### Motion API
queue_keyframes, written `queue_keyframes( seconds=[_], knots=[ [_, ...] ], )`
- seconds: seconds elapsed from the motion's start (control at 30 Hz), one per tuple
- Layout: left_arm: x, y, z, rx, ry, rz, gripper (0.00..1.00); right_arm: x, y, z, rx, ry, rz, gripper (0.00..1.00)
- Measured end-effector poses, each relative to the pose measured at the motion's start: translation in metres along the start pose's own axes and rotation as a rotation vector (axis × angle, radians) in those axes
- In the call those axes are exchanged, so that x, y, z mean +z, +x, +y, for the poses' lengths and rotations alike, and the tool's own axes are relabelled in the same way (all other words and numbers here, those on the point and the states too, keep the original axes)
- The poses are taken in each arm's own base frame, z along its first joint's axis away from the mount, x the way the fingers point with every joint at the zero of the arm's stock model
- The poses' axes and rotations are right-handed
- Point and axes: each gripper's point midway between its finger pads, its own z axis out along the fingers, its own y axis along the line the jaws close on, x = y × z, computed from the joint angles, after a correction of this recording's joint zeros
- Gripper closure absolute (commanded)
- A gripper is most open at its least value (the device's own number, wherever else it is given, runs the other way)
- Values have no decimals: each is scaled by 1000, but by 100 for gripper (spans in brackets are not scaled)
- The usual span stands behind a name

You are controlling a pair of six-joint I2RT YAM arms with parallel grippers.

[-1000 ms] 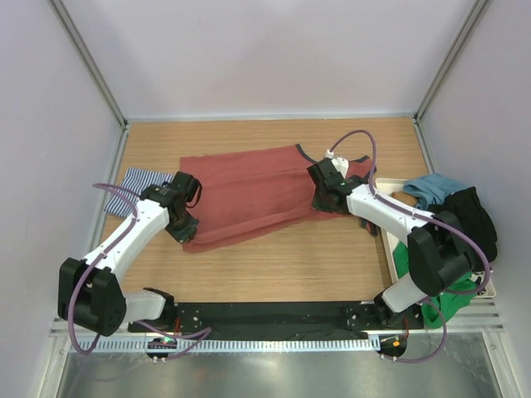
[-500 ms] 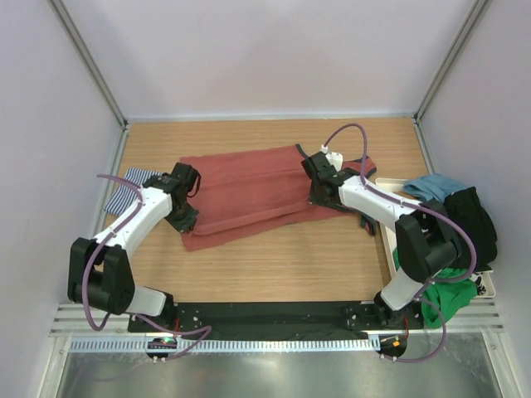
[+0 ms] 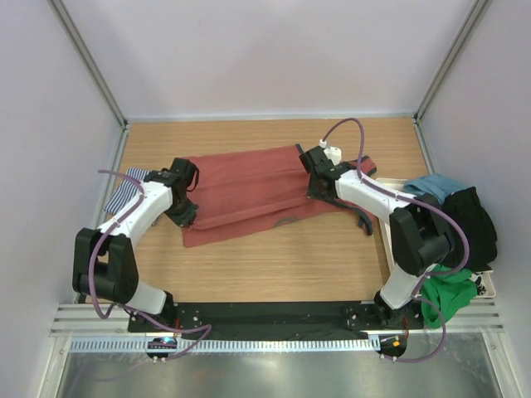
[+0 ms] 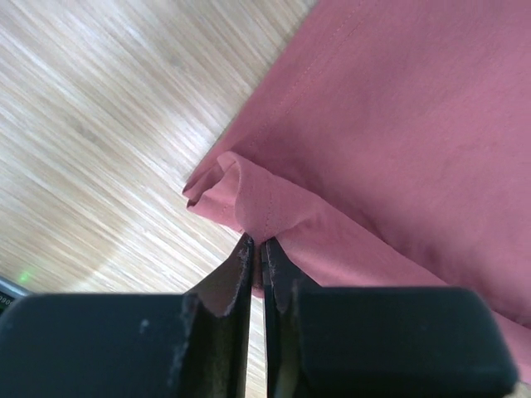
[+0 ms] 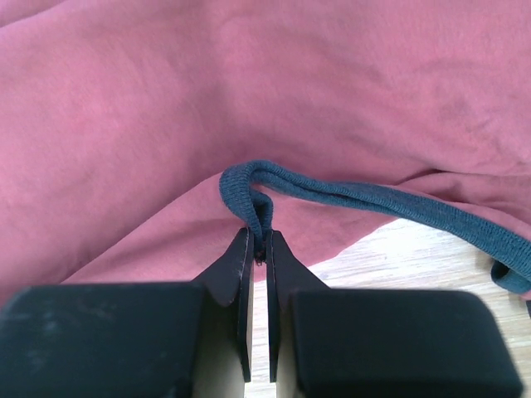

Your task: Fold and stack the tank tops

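Note:
The rust-red tank top (image 3: 249, 191) lies spread across the middle of the wooden table, partly folded. My left gripper (image 3: 184, 214) is shut on its left hem, a bunched fold of red cloth (image 4: 241, 199) pinched between the fingertips. My right gripper (image 3: 315, 184) is shut on the dark grey-blue trim (image 5: 257, 199) at the top's right end, with the trim strap (image 5: 431, 211) trailing off to the right. The striped navy-and-white tank top (image 3: 129, 187) lies at the far left, partly behind my left arm.
A white tray (image 3: 383, 184) at the right edge holds a pile of clothes: teal (image 3: 431, 187), black (image 3: 473, 220) and green (image 3: 444, 297). Grey walls close in the table on three sides.
Both grippers have moved toward the back of the table, carrying the near edge of the red top with them and folding it further over itself. Neither grip has changed.

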Motion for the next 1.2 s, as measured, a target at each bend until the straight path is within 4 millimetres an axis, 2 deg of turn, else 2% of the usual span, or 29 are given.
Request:
queue_keyframes(
  seconds=[0.13, 0.23, 0.27, 0.3, 0.37, 0.4, 0.43, 0.47, 0.57, 0.6, 0.7, 0.8, 0.83, 0.93, 1.0, 1.1, 1.2],
  knots=[
    [2, -4, -3, 2, 0, -2, 89, 6, 1, 1, -4, 11, 8, 98],
    [6, -6, -4, 2, -5, -1, 81, 11, -1, 2, -4, 20, 12, 88],
    [7, -7, -4, 1, -9, 1, 72, 13, -3, 3, -4, 24, 11, 77],
    [9, -8, -3, 3, -13, 1, 67, 14, -5, 4, 1, 26, 7, 70],
    [10, -12, -5, 2, -15, -3, 53, 16, -10, 5, 3, 36, -4, 62],
    [10, -15, -5, 5, -14, -9, 52, 16, -13, 4, 7, 39, -11, 60],
    [9, -18, -6, 0, -12, -17, 46, 16, -15, 3, 9, 43, -16, 58],
    [8, -22, -6, -5, -10, -24, 45, 16, -18, 3, 14, 46, -23, 52],
    [3, -37, -9, -29, 2, -58, 44, 16, -28, 1, 35, 48, -43, 44],
    [0, -42, -9, -30, 9, -71, 43, 16, -30, 1, 39, 46, -49, 43],
    [-14, -51, -12, -25, 61, -112, 39, 11, -37, -1, 47, 34, -70, 34],
    [-30, -56, -14, -10, 126, -148, 38, -6, -38, -6, 47, -5, -106, 35],
    [-33, -56, -14, -6, 150, -157, 38, -13, -38, -8, 50, -21, -120, 39],
    [-33, -44, -6, 13, 185, -148, 39, -32, -35, -17, 67, -68, -139, 41],
    [-25, -28, 7, 26, 189, -120, 39, -35, -27, -22, 89, -105, -129, 41],
    [-10, -1, 26, 44, 178, -63, 39, -26, -5, -34, 140, -126, -76, 35],
    [-1, 19, 36, 45, 176, -15, 39, -11, 22, -40, 184, -132, 0, 36]
  ],
)
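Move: Ahead of both closed hands, roughly 3 cm on and some 2 cm lower, is where the lifted edge of the red tank top is to be laid. From the left hand, the folded striped tank top lies about 12 cm left and 8 cm farther out, and the red one's near-left fold corner some 5 cm back and 1 cm left. From the right hand, the far shoulder strap is about 14 cm right and 8 cm out, the near strap some 12 cm right and 6 cm back. Carrying the pinched flap edge forward and low over the red tank top, both hands sink slightly and open, letting go of the hem corner (left) and the blue-trimmed edge (right). They ease on to about 4 cm forward, rise roughly 5 cm with fingertips tilting forward some 10 degrees, then draw back about 7 cm towards the bases while sinking again, the right also drifting right. ##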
